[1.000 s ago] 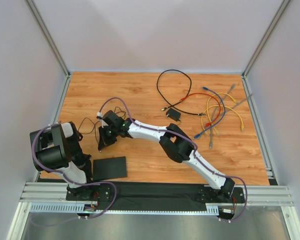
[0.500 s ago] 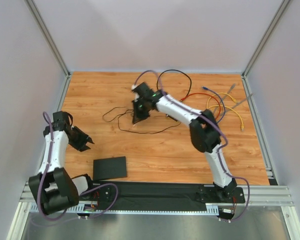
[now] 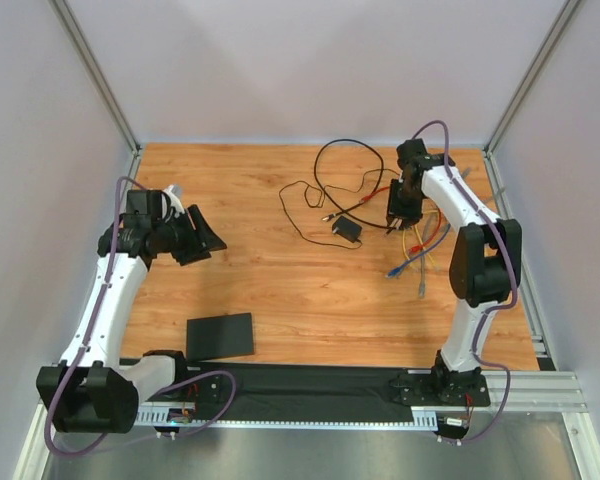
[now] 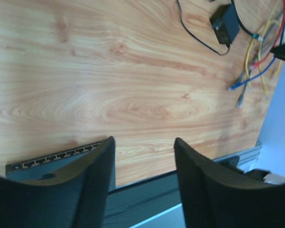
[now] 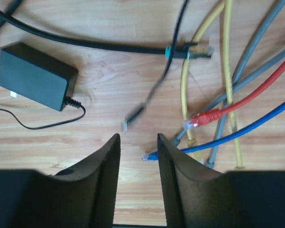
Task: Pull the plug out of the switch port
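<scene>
The switch port point(image 3: 220, 335) is a flat black box lying near the front left edge, with no cord in it. In the left wrist view its row of sockets point(image 4: 52, 156) shows behind my left finger. My left gripper point(image 3: 202, 240) is open and empty, held above the table far behind the box; it also shows in its wrist view point(image 4: 143, 141). My right gripper point(image 3: 400, 218) is open at the back right. In the right wrist view it point(image 5: 137, 137) is empty, and the thin black cord's plug point(image 5: 126, 124) is blurred just ahead of the fingertips.
A small black adapter block point(image 3: 348, 230) with a thin cord lies mid-table, and also shows in the right wrist view point(image 5: 35, 76). A thick black cable loop point(image 3: 345, 165) and several yellow, red, blue and grey patch cables point(image 3: 430, 225) lie at the back right. Walls enclose three sides.
My right arm swung from beside the switch port across to the back right, dragging the thin black cord with it. My left arm rose and reached out away from the box.
</scene>
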`<state>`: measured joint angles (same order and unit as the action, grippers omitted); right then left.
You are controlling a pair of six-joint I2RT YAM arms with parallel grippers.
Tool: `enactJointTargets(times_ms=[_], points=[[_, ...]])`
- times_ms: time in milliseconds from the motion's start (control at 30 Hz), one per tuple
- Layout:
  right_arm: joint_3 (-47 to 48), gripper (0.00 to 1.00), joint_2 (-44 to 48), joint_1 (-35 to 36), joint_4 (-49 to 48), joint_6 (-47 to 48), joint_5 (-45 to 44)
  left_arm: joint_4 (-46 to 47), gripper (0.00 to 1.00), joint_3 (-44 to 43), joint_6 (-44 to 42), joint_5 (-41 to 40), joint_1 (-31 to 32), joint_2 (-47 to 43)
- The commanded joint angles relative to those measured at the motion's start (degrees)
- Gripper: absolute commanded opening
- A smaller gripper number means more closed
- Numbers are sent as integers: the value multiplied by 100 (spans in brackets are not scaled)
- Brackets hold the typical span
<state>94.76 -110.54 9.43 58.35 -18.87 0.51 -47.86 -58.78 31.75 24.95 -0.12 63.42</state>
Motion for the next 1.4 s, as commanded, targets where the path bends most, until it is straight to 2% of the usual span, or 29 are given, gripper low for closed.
enactJointTargets(times_ms=[0, 33, 100, 133, 167, 200, 267, 400, 500, 533, 567, 633, 733, 967, 1100, 1367], points=[[-71, 50, 120, 200, 326, 130, -551, 84, 66, -274, -362, 177, 240, -145], [-98, 59, 155, 199, 353, 103, -700, 110, 66, -239, -388, 238, 241, -172], [-238, 93, 339, 217, 362, 7, -728, 197, 70, -81, -459, 413, 241, -321], [-317, 100, 427, 234, 318, 6, -702, 259, 74, 85, -450, 510, 241, -391], [-405, 100, 620, 243, 309, -11, -684, 311, 98, 130, -450, 607, 241, -505], [-545, 100, 709, 278, 309, -89, -693, 373, 100, 165, -450, 764, 258, -558], [-686, 100, 1032, 409, 361, -151, -719, 374, 100, 192, -502, 871, 293, -663], [-1344, 100, 1806, 893, 169, -283, -764, 188, 100, 104, -582, 503, 705, -813], [-2249, 100, 2527, 1245, -463, -520, -272, 557, 100, 367, -240, 65, 1136, -1120], [-2774, 100, 2729, 1411, -813, -625, -228, 723, 100, 716, 57, 54, 1172, -1269], [-3022, 100, 3114, 1473, -981, -705, -271, 1204, 100, 954, 225, 89, 1250, -1636], [-3776, 100, 3607, 1500, -1559, -819, -167, 1620, 100, 1646, 672, 151, 1321, -2033], [-4237, 100, 3960, 1492, -1948, -837, -350, 2235, 100, 2272, 876, 194, 1392, -2553], [-5343, 100, 4567, 1500, -2714, -1145, 203, 2649, 100, 2495, 1035, 458, 1488, -2562], [-5609, 100, 4884, 1491, -2829, -1171, 230, 2702, 100, 2521, 1035, 361, 1497, -2799], [-5644, 100, 4911, 1483, -2776, -1119, 221, 2624, 100, 2574, 1132, 397, 1497, -2940]])
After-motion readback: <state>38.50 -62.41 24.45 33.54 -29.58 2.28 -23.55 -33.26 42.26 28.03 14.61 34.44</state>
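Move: The freed adapter plug hangs or falls below the right gripper, about 3 cm ahead, 1 cm left and 5 cm down. Around it on the table, 10 cm below the right hand, lie the black adapter, 8 cm ahead and 12 cm left; the blue cable's end, 5 cm back and straight below; and the red cable's end, 2 cm ahead and 5 cm right. From the left gripper that plug lies some 16 cm ahead, 46 cm right and 14 cm down; the switch is 14 cm back, 3 cm right and 17 cm down. Open the right gripper wide and draw it back about 17 cm and slightly left, away from the plug and the cable heap, rising briefly before sinking a few centimetres. Meanwhile bring the empty left gripper back and right by roughly 6 to 7 cm each way, spread its fingers fully and tip them up some 20 degrees. Touch nothing with either hand. ##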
